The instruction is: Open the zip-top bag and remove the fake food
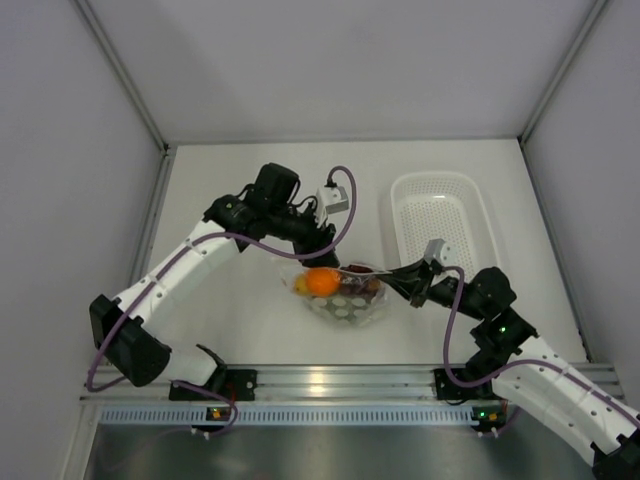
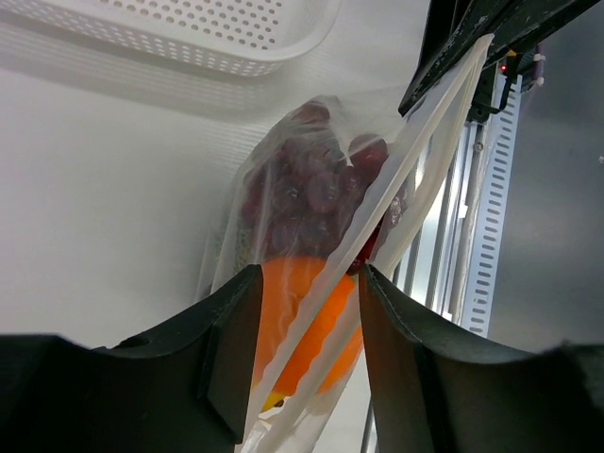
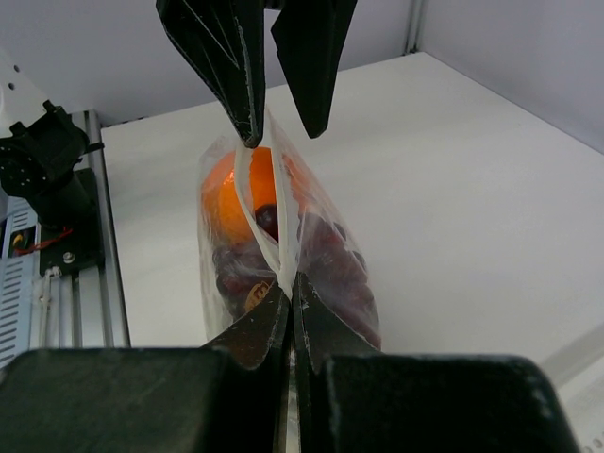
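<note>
The zip-top bag (image 1: 345, 300) is held upright over the table between both arms. Through its clear wall I see the fake food: an orange (image 1: 321, 282), a dark red grape bunch (image 1: 360, 285) and a bit of yellow lemon (image 1: 299, 287). My right gripper (image 3: 291, 283) is shut on one end of the white zip strip (image 3: 283, 247). The strip's two lips part slightly beyond it. My left gripper (image 2: 309, 278) straddles the strip's other end (image 2: 326, 311), its jaws standing apart with the orange (image 2: 288, 311) behind them. From the right wrist view the left gripper (image 3: 281, 134) hangs over the bag's far end.
A white perforated basket (image 1: 400, 215) stands behind the bag at the back right, with its rim (image 2: 189, 28) also in the left wrist view. An aluminium rail (image 1: 330, 380) runs along the table's near edge. Grey walls close in the sides and back.
</note>
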You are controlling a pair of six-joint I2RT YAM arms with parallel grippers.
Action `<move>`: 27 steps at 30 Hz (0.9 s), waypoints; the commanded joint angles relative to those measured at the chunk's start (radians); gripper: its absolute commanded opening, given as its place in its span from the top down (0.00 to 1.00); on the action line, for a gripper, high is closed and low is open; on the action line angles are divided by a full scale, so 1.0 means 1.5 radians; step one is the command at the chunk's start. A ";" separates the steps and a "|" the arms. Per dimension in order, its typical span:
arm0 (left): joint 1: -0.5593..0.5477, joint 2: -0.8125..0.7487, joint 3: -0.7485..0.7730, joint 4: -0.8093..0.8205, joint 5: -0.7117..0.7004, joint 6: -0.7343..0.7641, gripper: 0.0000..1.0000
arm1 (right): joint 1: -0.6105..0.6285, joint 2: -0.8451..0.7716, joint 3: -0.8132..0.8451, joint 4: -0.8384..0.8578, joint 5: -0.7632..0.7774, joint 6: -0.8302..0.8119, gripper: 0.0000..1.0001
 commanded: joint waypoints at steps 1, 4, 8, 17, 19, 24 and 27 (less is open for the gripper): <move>-0.007 0.013 -0.005 0.019 -0.012 0.005 0.50 | -0.009 -0.003 0.022 0.062 -0.008 -0.001 1.00; -0.012 0.020 -0.002 0.019 -0.029 0.001 0.54 | -0.009 -0.004 0.023 0.064 -0.012 0.000 1.00; -0.012 0.021 0.012 0.019 -0.045 -0.002 0.84 | -0.008 0.004 0.023 0.063 -0.008 -0.003 1.00; -0.012 -0.042 0.042 0.018 -0.399 -0.140 1.00 | -0.009 0.160 0.134 0.018 0.070 0.012 0.89; -0.012 -0.071 0.025 0.019 -0.467 -0.184 1.00 | -0.009 0.195 0.163 0.007 0.088 0.031 0.87; -0.011 -0.113 -0.030 0.019 -0.609 -0.299 1.00 | -0.009 0.284 0.261 -0.051 0.126 0.067 0.79; -0.011 -0.130 -0.047 0.020 -0.615 -0.394 1.00 | -0.009 0.301 0.301 -0.077 0.129 0.109 0.70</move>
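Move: The zip-top bag's far lip runs between the left hand's open fingers, about 2 cm below its hand point; the orange lies some 3 cm back, 3 cm to its left and 6 cm down, the grapes about 3 cm back, 6 cm to its right and 6 cm down. The right hand still pinches the bag's right rim corner, right at its pads, with the grapes roughly 6 cm to its left, 1 cm back and 5 cm below; the white basket sits about 9 cm ahead, 11 cm to its right and 7 cm down. The left fingers shut on the bag's far lip while sinking about 2 cm, then carry that lip left and forward, some 9 and 6 cm, rising again and turning about 45 degrees counter-clockwise. The right hand holds the rim corner still at first, then opens partway, comes free and goes forward about 8 cm, a little left and up, its fingertips tipping slightly down. ##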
